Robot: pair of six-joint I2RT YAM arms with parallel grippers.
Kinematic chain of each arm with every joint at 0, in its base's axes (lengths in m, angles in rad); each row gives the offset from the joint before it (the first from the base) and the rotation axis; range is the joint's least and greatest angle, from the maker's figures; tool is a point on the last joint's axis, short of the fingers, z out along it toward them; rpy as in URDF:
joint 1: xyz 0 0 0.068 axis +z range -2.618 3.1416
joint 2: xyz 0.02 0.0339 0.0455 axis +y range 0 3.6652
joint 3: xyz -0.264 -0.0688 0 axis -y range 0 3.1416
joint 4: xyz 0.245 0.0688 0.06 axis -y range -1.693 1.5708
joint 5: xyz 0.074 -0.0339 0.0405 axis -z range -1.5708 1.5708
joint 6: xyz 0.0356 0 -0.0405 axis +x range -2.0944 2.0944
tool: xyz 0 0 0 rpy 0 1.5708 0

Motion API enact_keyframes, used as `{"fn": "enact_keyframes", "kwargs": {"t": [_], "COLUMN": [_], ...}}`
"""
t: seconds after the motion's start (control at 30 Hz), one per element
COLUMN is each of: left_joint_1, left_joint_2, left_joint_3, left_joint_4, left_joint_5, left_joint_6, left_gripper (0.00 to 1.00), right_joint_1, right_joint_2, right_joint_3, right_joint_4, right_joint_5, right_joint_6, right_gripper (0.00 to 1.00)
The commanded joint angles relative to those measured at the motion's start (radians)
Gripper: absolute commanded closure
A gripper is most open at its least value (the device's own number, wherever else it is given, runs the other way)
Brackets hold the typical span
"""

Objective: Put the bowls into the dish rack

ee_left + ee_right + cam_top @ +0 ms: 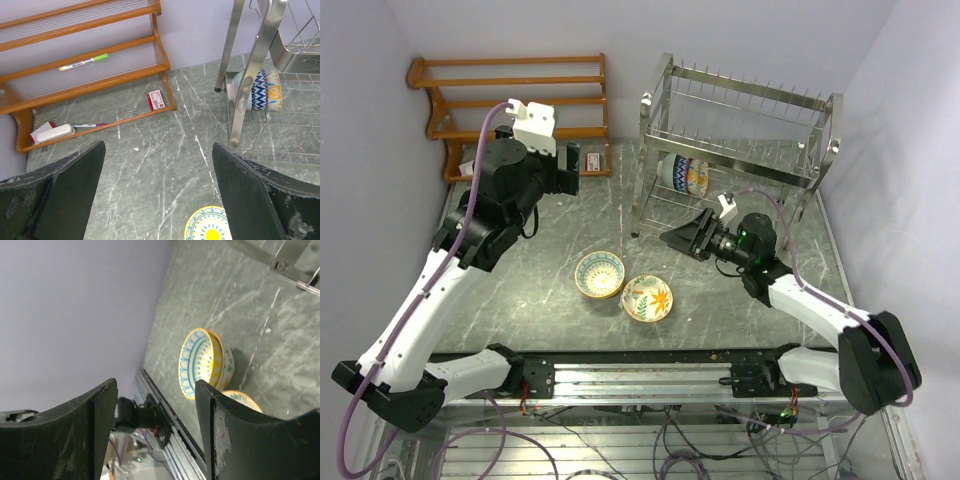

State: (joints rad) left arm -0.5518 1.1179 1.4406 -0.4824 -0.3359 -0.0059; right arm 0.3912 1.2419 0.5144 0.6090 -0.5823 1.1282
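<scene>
Two bowls sit side by side on the table: a yellow-teal bowl point(599, 274) point(210, 227) point(202, 362) and a cream bowl with orange leaves point(648, 298) point(240, 397). Several bowls, blue and orange ones among them, stand on edge in the lower tier of the silver dish rack point(740, 130) point(260, 45). My right gripper point(685, 235) point(156, 382) hovers open and empty in front of the rack, turned sideways and pointing left, behind and to the right of the two table bowls. My left gripper point(570, 168) point(159, 145) hangs open and empty high over the table, left of the rack.
A brown wooden slatted shelf point(520, 90) point(85, 60) stands at the back left, holding a marker point(82, 62), a white eraser point(55, 133) and a red-white card point(156, 100). A metal rail point(640, 375) runs along the near edge. Walls close in on both sides.
</scene>
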Motion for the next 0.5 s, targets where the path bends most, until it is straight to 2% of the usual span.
{"fn": "enact_keyframes", "kwargs": {"t": [0.0, 0.23, 0.47], "left_joint_1": [-0.009, -0.008, -0.009], "left_joint_2": [-0.024, -0.020, -0.013], "left_joint_3": [-0.011, 0.006, 0.054], "left_joint_4": [0.015, -0.008, -0.053], "left_joint_5": [0.008, 0.003, -0.002], "left_joint_6": [-0.024, -0.052, -0.100], "left_gripper": [0.01, 0.01, 0.01], "right_joint_1": [0.091, 0.224, 0.435], "right_joint_2": [-0.099, -0.176, -0.104], "right_joint_3": [0.090, 0.139, 0.279], "right_joint_4": [-0.467, -0.796, -1.010], "right_joint_5": [0.118, 0.262, 0.438], "right_joint_6": [-0.206, -0.316, -0.405], "right_gripper": [0.37, 0.37, 0.37]}}
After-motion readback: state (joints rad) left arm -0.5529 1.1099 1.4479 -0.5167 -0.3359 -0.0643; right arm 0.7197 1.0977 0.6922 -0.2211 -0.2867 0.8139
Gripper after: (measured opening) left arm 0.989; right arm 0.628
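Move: The flower-patterned bowl lies on the table about 9 cm back from the right hand, some 6 cm to its left and roughly 17 cm below. The blue-and-yellow bowl sits about 11 cm farther left than that bowl and 6 cm farther out; the bowls already loaded in the dish rack are some 22 cm ahead of the right hand, 2 cm to its right and 12 cm below. From the idle left hand the flower-patterned bowl is about 14 cm back, 16 cm right and 37 cm below. Leaving the dish rack behind, the empty right hand draws back about 9 cm towards the flower-patterned bowl, nearly level at first and then sinking as well, some 6 cm in all. On the way its left-pointing fingers tip down by roughly 30 degrees to face the bowl, staying partly open and still short of touching it. ##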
